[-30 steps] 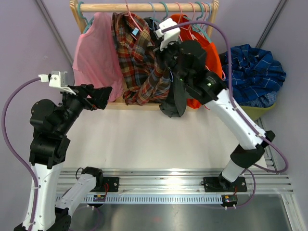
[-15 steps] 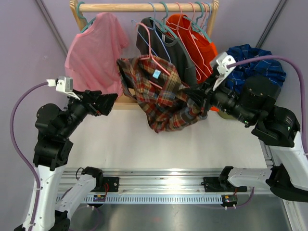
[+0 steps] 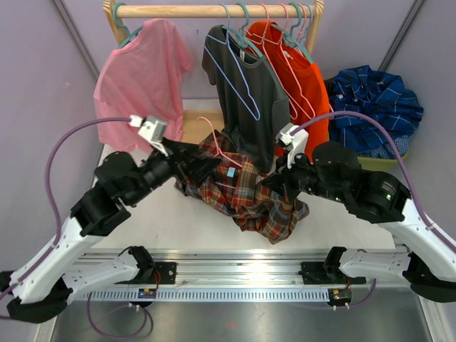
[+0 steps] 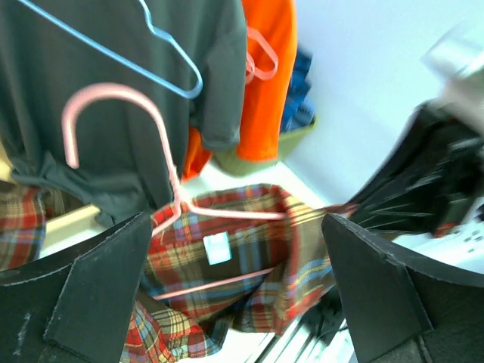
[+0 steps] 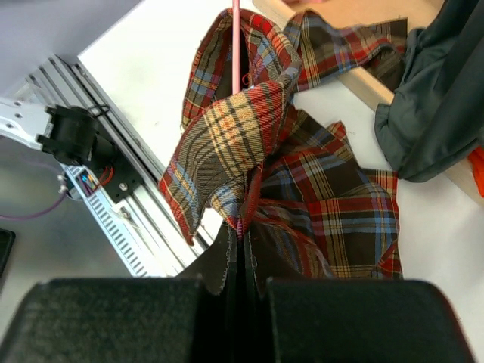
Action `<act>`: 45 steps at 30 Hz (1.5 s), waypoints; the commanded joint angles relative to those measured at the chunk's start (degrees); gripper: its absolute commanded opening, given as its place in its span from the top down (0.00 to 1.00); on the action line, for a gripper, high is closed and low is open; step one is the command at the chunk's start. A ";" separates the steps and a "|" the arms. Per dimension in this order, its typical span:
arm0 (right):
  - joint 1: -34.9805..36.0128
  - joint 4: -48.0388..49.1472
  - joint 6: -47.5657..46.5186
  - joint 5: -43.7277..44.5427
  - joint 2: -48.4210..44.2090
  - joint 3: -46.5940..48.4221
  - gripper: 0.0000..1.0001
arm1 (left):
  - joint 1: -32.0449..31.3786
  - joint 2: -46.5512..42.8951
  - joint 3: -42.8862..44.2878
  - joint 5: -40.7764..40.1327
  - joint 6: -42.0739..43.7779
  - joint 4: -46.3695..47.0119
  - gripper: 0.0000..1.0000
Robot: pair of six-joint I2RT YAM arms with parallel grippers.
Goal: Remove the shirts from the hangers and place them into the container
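The red-brown-green plaid shirt (image 3: 246,196) lies bunched on the table, still on its pink hanger (image 3: 216,142). My right gripper (image 3: 268,182) is shut on the shirt's shoulder, over the hanger's end (image 5: 237,53); in the right wrist view the plaid cloth (image 5: 234,144) bunches at my right gripper (image 5: 242,231). My left gripper (image 3: 209,165) stands open beside the collar, touching nothing. In the left wrist view the plaid shirt (image 4: 249,257) and pink hanger (image 4: 113,94) sit beyond my left gripper (image 4: 234,283). The olive container (image 3: 379,166) at the right holds a blue plaid shirt (image 3: 374,103).
On the wooden rail (image 3: 185,11) hang a pink shirt (image 3: 142,78), a dark grey shirt (image 3: 249,100) with a pale blue hanger (image 3: 239,78) over it, and an orange shirt (image 3: 303,78). A wooden base board (image 3: 191,125) runs under the rack. Metal rails (image 3: 242,274) line the near edge.
The right gripper has pulled the plaid shirt and its pink hanger off the rail and down to the table. The left arm has swung right, up to the collar.
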 commanded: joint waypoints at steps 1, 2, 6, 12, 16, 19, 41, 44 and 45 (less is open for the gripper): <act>0.69 4.97 2.02 1.43 -4.70 1.57 1.00 | -4.69 4.15 3.40 -11.52 3.88 3.20 0.01; 0.60 5.23 1.93 1.52 -4.88 1.48 1.00 | -5.57 5.12 4.10 -13.00 3.97 3.02 0.01; 0.69 6.10 1.75 2.04 -5.76 0.61 1.00 | -8.29 8.55 4.64 -19.24 4.23 2.76 0.01; 0.60 7.07 1.84 1.34 -7.25 -1.15 1.00 | -13.30 12.42 5.95 -28.57 7.30 4.25 0.01; 0.60 7.78 2.45 0.55 -7.61 -2.74 1.00 | -14.89 14.88 6.48 -29.89 8.54 7.85 0.01; 0.60 7.96 2.89 0.02 -7.78 -3.70 1.00 | -15.68 16.20 7.27 -30.33 9.50 9.60 0.01; 0.60 7.61 2.37 -0.33 -8.04 -2.66 1.00 | -15.86 19.90 8.24 -29.36 9.41 11.55 1.00; 0.60 6.03 1.75 0.37 -7.96 -1.69 0.63 | -15.86 20.33 10.52 -32.35 12.57 10.49 1.00; 0.60 5.76 1.58 0.20 -7.96 -1.42 0.48 | -15.77 20.86 11.31 -33.31 13.71 9.97 1.00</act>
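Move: The pink hanger's neck, just below the hook, stands about 4 cm ahead of the open left hand, 4 cm to its right and 2 cm lower. From the left hand, the plaid shirt's middle is some 5 cm back, 9 cm right and 12 cm down, and the grey shirt hangs about 16 cm ahead and 9 cm right. For the right hand, shut on the plaid shirt, the neck is roughly 9 cm ahead, 14 cm left and 4 cm up. The left hand reaches about 9 cm right and forward, sinking some 3 cm early on, and turns about 15 degrees counter-clockwise while its left side rolls up, to take the hanger's neck between its wide-open fingers and pinch it just below the hook. The right hand keeps its hold on the plaid shirt and eases a few centimetres right, back and slightly up, then stays there until its fingers start to open at the very end, with the cloth still between them. ##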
